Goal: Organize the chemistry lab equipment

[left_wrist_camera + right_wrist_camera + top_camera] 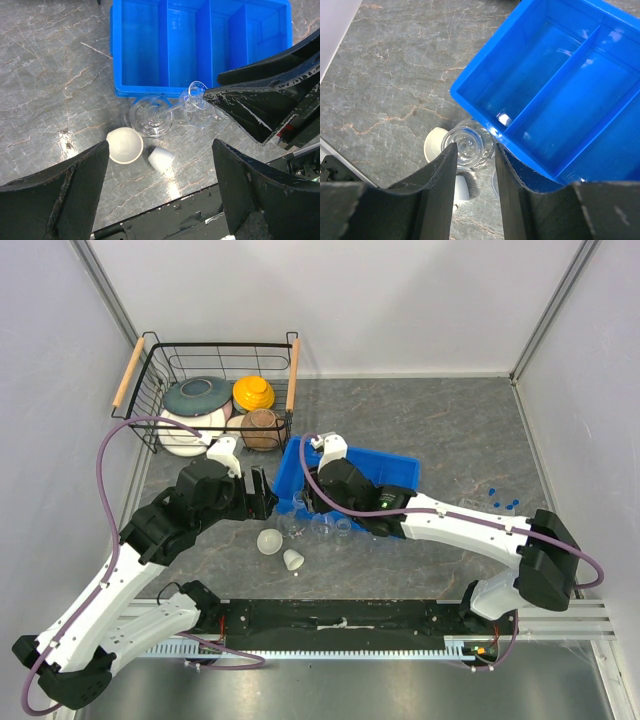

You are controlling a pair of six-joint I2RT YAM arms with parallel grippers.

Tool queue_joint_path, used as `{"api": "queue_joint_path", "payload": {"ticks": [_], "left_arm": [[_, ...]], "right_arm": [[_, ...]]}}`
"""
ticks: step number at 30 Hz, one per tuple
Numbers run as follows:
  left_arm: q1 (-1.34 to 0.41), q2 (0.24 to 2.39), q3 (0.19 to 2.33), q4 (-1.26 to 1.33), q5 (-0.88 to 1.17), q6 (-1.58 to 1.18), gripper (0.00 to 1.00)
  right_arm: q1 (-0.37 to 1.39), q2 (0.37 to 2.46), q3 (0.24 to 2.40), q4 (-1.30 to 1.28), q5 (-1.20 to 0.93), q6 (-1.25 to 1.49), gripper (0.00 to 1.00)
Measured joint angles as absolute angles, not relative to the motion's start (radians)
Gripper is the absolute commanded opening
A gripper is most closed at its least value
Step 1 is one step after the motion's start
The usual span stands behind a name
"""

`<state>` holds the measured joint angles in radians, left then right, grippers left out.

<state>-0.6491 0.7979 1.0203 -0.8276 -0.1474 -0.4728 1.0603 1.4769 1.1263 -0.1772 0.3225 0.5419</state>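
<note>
A clear glass flask (466, 142) stands against the near wall of the blue divided bin (560, 90), its round mouth facing up. My right gripper (475, 147) straddles that mouth with narrowed jaws. The left finger (440, 185) overlaps the rim, and I cannot see a firm pinch. A second glass piece (199, 107) stands beside the flask (150, 116). A white bowl (125, 145) and a small white cup (161, 160) lie on the table in front. My left gripper (160, 200) hovers open above them, holding nothing. From above, the right gripper (308, 512) and left gripper (270, 496) flank the glassware (318, 526).
A wire basket (160, 380) with coloured bowls and plates sits at the back left. Small blue caps (505, 503) are scattered on the right. The black base rail (340, 615) runs along the near edge. The bin's compartments (185, 45) hold nothing visible.
</note>
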Motion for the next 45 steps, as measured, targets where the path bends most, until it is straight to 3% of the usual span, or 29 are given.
{"api": "queue_joint_path", "payload": {"ticks": [22,38,43,45], "left_arm": [[-0.649,0.797,1.020,-0.828,-0.147,-0.472,0.90],[-0.649,0.798,1.020,-0.830,-0.147,-0.472,0.90],[-0.649,0.798,1.020,-0.831,-0.147,-0.472,0.90],[-0.649,0.798,1.020,-0.831,-0.147,-0.472,0.90]], "right_arm": [[1.040,1.520,1.126,-0.163,0.299,0.587,0.40],[1.040,1.537,1.108,-0.125,0.266,0.628,0.31],[1.039,1.537,1.103,-0.114,0.262,0.635,0.17],[1.039,1.537,1.102,-0.113,0.258,0.643,0.05]]}}
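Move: The tall glass flask stands almost straight beneath the right hand, some 2 cm to its left, its mouth only 1 to 2 cm lower and its middle about 10 cm down. From the same hand the white bowl sits about 6 cm left and 3 cm back, the white cup some 7 cm back and 2 cm left; the blue tray's middle is about 10 cm forward and 10 cm right. From the left hand the flask is some 4 cm forward and 6 cm right. The right hand sinks about 2.5 cm over the tall flask's mouth and, after the first part of the descent, eases just over 1 cm to the left, its fingers tipping about 5 degrees steeper. Meanwhile the half-open fingers close to roughly half their starting gap, most of it late on, one fingertip inside the rim and the other outside, until they come to pinch the glass wall. ##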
